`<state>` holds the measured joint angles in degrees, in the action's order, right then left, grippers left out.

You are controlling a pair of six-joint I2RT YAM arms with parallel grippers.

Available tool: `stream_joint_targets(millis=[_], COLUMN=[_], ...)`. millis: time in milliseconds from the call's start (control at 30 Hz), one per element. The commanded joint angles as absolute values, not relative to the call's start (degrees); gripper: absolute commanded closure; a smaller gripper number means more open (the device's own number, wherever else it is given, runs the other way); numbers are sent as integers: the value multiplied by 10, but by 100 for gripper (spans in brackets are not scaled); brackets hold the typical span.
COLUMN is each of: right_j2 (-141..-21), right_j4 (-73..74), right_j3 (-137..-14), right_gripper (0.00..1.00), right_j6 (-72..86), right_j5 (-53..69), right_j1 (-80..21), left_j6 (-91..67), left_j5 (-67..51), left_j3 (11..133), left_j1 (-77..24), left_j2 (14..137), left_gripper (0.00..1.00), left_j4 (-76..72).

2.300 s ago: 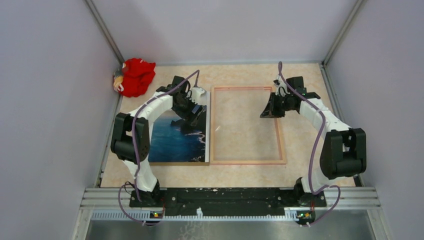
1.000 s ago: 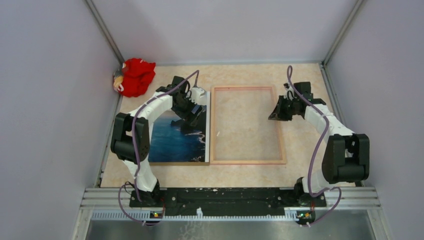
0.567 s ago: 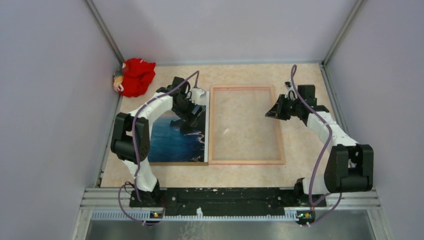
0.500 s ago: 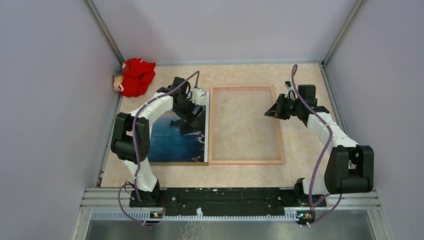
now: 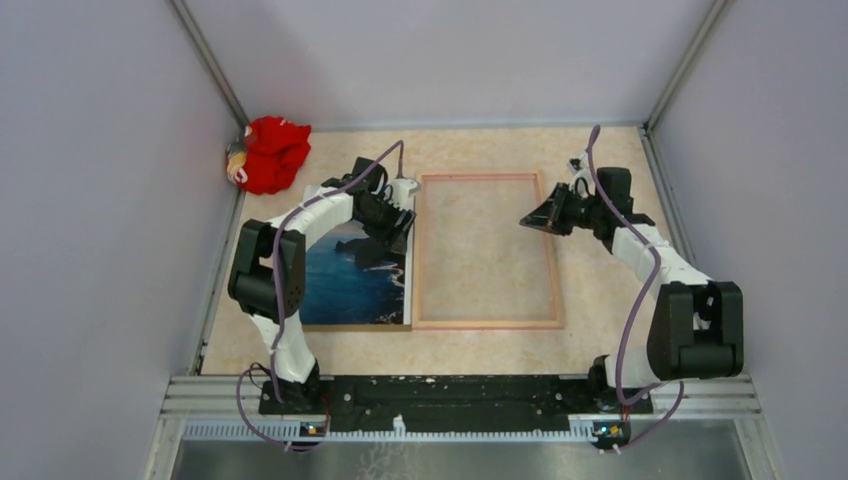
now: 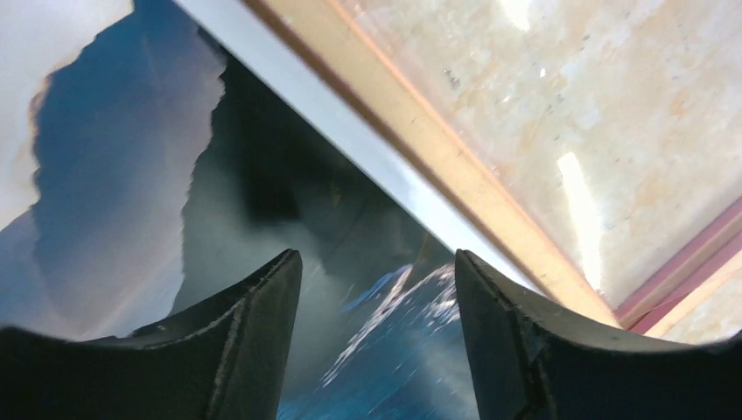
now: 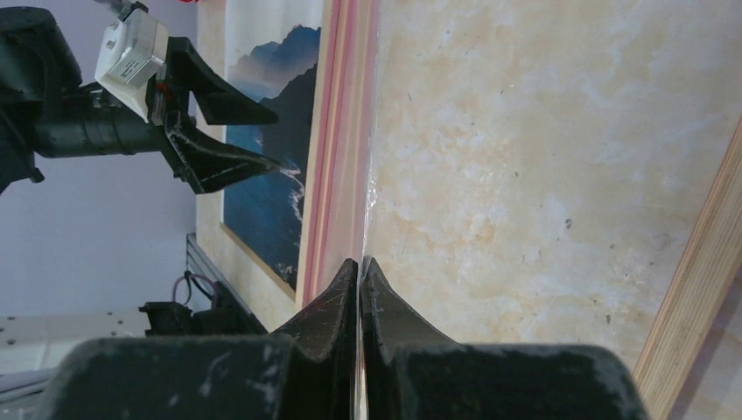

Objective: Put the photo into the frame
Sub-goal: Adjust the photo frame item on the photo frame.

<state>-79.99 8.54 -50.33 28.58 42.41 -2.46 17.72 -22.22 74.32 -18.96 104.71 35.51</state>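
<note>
The photo (image 5: 345, 280), a blue sea with dark mountains, lies face up at the left of the table. The frame (image 5: 486, 324), a peach-wood rim, lies right beside it. My left gripper (image 5: 402, 225) is low over the photo's upper right part, next to the frame's left rim. In the left wrist view its fingers stand apart (image 6: 376, 258) over the photo (image 6: 114, 175), with the frame rim (image 6: 420, 149) just beyond. My right gripper (image 5: 526, 219) hangs inside the frame's right side. Its jaws (image 7: 360, 260) are shut on a thin clear pane seen edge-on.
A red cloth toy (image 5: 270, 152) lies in the far left corner. A brown board edge (image 5: 350, 326) shows under the photo's near side. Grey walls enclose the table on three sides. A metal rail (image 5: 450, 390) runs along the near edge.
My right gripper rose a little over the frame's right rim. The frame and photo slid slightly left. My left gripper's fingers came closer together and the arm shifted a little.
</note>
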Motion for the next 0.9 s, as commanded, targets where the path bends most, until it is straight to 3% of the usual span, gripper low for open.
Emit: stream_joint_targets(millis=[0,467,867], right_j2=[-815,-786,-780], right_j4=[40,-79,-131], right_j3=[-514,-469,-453], right_gripper=[100,100,100], right_j6=[328,440,511], right_j5=[476,529,527], right_j1=[-25,-25,-30], left_j6=[153,142,138], left_j5=[-284,-346,-346], left_j3=[737,739,737], left_j1=[-193,-196,-199], left_j2=[1056,1100,1122], left_gripper=[32,67,72], left_j4=[322,319,315])
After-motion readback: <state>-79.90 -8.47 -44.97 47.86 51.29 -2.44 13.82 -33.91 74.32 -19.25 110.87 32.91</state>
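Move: The frame's left side lies about 4 cm to the right of the left gripper, roughly level front to back (1 cm nearer) and some 4 cm below it; the photo's middle is about 6 cm to the gripper's left and 1 cm nearer, also 4 cm down. From the right gripper, already pinching the clear sheet's raised right edge, that left side is some 19 cm left, 1 cm farther out and 14 cm below; the frame's right side is about 7 cm right, 1 cm farther out. Bring the left gripper about 3.5 cm right, easing back a little, and then down some 2 cm to the seam between photo and frame's left side, closing the fingers from wide to a narrow gap. Meanwhile keep the right fingers shut on the clear sheet and raise its edge about 3 cm while carrying it some 2 cm left, rolling the hand's left side up about 15 degrees. ##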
